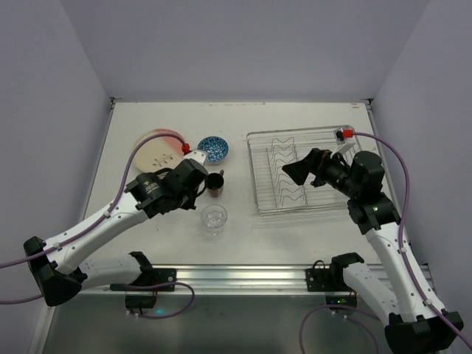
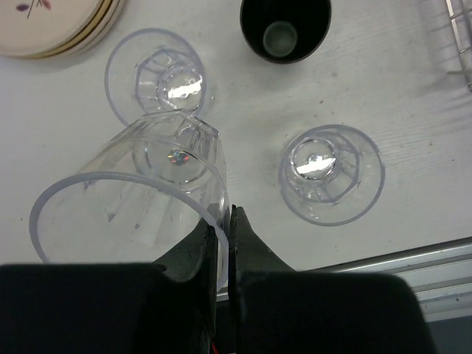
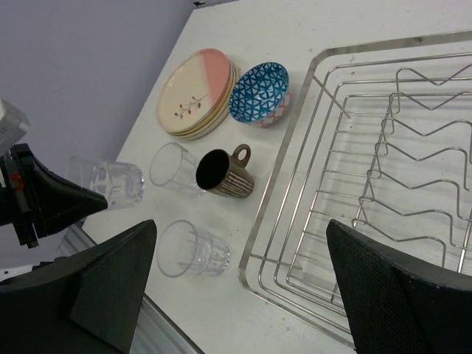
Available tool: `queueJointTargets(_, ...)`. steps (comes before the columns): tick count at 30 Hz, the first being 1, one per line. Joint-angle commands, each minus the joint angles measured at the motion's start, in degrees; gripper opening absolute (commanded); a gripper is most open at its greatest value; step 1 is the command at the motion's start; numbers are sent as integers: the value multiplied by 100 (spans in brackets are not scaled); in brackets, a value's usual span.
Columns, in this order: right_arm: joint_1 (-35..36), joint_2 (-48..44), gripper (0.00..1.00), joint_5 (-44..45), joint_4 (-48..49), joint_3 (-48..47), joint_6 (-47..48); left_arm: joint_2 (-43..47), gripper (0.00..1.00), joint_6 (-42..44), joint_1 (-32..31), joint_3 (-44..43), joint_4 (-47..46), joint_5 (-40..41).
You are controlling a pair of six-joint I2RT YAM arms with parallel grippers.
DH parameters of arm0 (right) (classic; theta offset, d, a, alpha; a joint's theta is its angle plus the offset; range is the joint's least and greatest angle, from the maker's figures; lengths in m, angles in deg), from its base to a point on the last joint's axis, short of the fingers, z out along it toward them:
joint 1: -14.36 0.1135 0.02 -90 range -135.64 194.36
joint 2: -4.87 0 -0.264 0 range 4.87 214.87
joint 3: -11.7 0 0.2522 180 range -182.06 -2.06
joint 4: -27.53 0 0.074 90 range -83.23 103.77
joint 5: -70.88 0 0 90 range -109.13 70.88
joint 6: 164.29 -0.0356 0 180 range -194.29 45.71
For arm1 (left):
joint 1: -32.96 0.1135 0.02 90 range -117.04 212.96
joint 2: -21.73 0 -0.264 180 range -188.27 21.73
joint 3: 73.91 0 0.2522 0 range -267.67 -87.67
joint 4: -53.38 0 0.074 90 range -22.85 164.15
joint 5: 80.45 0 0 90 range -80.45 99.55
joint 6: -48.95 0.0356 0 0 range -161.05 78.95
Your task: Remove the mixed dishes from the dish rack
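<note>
My left gripper [image 2: 227, 221] is shut on the rim of a clear glass tumbler [image 2: 140, 192], pinching its wall and holding it above the table; the held tumbler [image 3: 110, 181] also shows beside that gripper [image 1: 198, 171]. Below stand two more tumblers [image 2: 158, 77] [image 2: 332, 173] and the dark brown mug [image 2: 285, 29]. The cream plates [image 3: 195, 92], stacked with a part-pink one on top, and the blue-patterned bowl [image 3: 259, 92] sit on the table's far left. The silver wire dish rack [image 3: 262, 214] shows no dishes inside. My right gripper [image 3: 242, 228] hangs open over the rack [image 1: 265, 209].
The table's near edge with its metal rail [image 2: 413, 258] runs in front of the nearest tumbler [image 1: 214, 217]. Grey walls close the table on the left, right and far sides. The mug [image 1: 214, 183] stands between the rack and the left arm.
</note>
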Motion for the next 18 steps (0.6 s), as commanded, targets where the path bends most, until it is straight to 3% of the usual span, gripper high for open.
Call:
queueJointTargets(1,-16,-164,99,191,-191,-143,254,-37,0,-221,142,231,314,204)
queueJointTargets(12,-16,-93,99,-37,-279,-116,368,-679,0,-89,212,1057,-256,-1192)
queueJointTargets(18,-8,-146,99,-98,-314,-63,421,-671,0,-71,212,1321,-441,-1492)
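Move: Below the left hand, which already pinches a glass by its wall, the free table spot for that glass lies about 5 cm back, 5 cm left and 21 cm down. The near glass stands roughly 2 cm back and 7 cm right, the far glass 10 cm ahead and 6 cm left, the mug 11 cm ahead and 7 cm right, all some 15 cm below. From the empty right hand the spot is about 36 cm left, 10 cm back and 29 cm down. Sinking about 10 cm towards the bare table to the left of the near glass, the left hand also draws back some 4 cm. On the way its wrist tips the fingers about 20 degrees further down, bringing the held glass towards upright, while the shut fingers keep their pinch on its wall; the descent eases near the end. ##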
